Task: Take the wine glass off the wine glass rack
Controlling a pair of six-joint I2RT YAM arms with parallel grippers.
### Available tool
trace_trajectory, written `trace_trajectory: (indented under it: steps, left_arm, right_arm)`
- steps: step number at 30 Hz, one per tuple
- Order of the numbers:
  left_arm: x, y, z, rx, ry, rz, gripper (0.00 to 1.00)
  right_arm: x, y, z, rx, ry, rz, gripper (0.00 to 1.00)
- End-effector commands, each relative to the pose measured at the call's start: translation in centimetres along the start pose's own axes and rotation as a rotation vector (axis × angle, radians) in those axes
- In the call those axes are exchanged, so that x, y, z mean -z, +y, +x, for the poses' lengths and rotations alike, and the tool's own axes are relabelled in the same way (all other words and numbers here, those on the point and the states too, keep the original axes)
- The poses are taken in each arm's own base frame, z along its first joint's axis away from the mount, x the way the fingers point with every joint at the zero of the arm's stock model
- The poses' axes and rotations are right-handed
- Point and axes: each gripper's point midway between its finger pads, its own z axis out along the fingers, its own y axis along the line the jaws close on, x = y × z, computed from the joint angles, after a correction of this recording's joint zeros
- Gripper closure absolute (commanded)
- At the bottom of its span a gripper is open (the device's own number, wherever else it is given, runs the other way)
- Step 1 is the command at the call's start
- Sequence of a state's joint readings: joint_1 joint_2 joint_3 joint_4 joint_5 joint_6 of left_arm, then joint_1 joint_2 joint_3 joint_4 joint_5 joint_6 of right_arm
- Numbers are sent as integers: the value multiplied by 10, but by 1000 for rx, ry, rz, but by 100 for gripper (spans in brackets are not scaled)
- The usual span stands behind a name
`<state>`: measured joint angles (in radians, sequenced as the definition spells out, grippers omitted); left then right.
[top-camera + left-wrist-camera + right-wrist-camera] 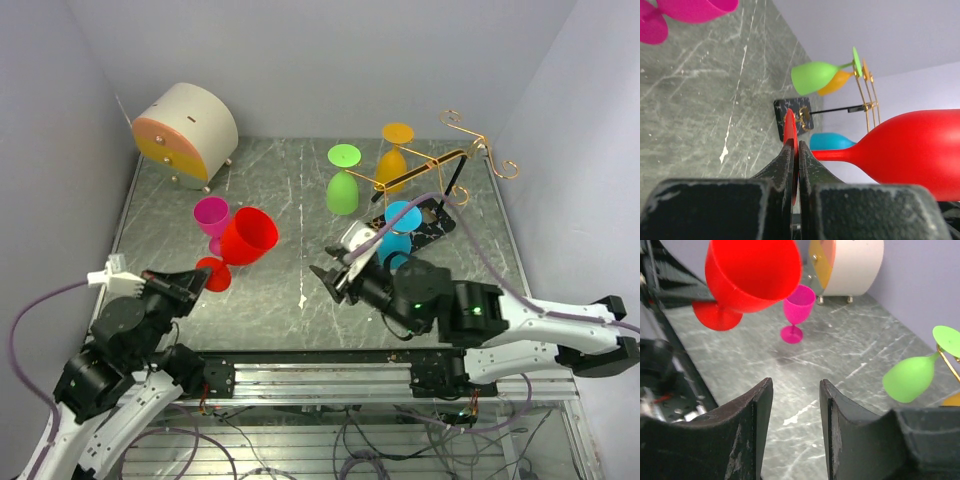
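A red wine glass (pixel 245 238) hangs tilted over the left half of the table, away from the rack. My left gripper (pixel 200 280) is shut on its flat foot (pixel 790 125), which stands edge-on between the jaws in the left wrist view, and its bowl (pixel 910 150) juts out to the right. The gold wire wine glass rack (pixel 470 150) stands at the back right on a black base (pixel 790 112). Green (pixel 343 185), orange (pixel 393 160) and blue (pixel 400 225) glasses hang from it. My right gripper (pixel 335 278) is open and empty at mid table, facing the red glass (pixel 750 270).
A magenta glass (pixel 212 218) stands upright on the marble table just behind the red one. A white round cabinet with an orange front (pixel 185 132) sits at the back left. Walls close the table in at the back and on both sides.
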<state>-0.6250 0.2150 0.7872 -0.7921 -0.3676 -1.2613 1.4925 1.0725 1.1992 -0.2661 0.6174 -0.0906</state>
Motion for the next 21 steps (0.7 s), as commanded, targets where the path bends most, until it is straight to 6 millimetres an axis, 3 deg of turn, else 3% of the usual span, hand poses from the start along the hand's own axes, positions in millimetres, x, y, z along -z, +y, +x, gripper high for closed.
trace_trajectory:
  steps: [1,2,5,9,12,15,17,21]
  left_arm:
    - [11,17,-23,16,-130,-8,93]
    - [13,18,-25,15,-134,-2,93]
    - [18,18,-26,3,-132,4,93]
    - [26,18,-31,-20,-138,-8,93]
    - [33,20,-35,-28,-147,-6,93]
    - [35,21,-34,-25,-145,10,93]
    - [36,21,-33,-23,-142,18,93]
    - [36,22,-32,-33,-135,12,93]
  right_arm:
    - [20,3,-20,-148,24,-79,52]
    - [17,6,-28,-148,28,-101,47]
    - [-15,11,-22,-118,154,-138,44]
    - [-53,-29,-34,-250,181,-204,47]
    - [-60,-50,-61,-306,113,-273,46]
    - [-68,-38,-73,-354,109,-452,45]
    - [-80,-27,-70,-382,139,-544,43]
    - [-82,-12,-79,-412,125,-658,42]
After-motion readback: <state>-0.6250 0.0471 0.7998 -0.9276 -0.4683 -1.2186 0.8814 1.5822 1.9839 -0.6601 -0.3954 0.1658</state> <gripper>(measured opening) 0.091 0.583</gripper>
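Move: The bowl of the upright-tilted red wine glass, which my right hand is going for, lies about 14 cm to its left, some 7 cm ahead and roughly level in height. From that hand the pink glass stands about 22 cm ahead, 24 cm left and 23 cm lower, and the green glass hangs 25 cm ahead, 6 cm right, 12 cm lower. From my left hand, which holds the foot, the bowl is 4 cm ahead, 7 cm right, 8 cm above. I swing my empty right hand around the red bowl to its far side: first up about 5 cm, then some 11 cm forward and a little left, last curling left and up, slightly back. The wrist turns counter-clockwise and tips down, some 30 degrees in all, while the fingers open wider. My left hand keeps its pinch on the foot and draws the glass left and a little back, about 5 cm. ##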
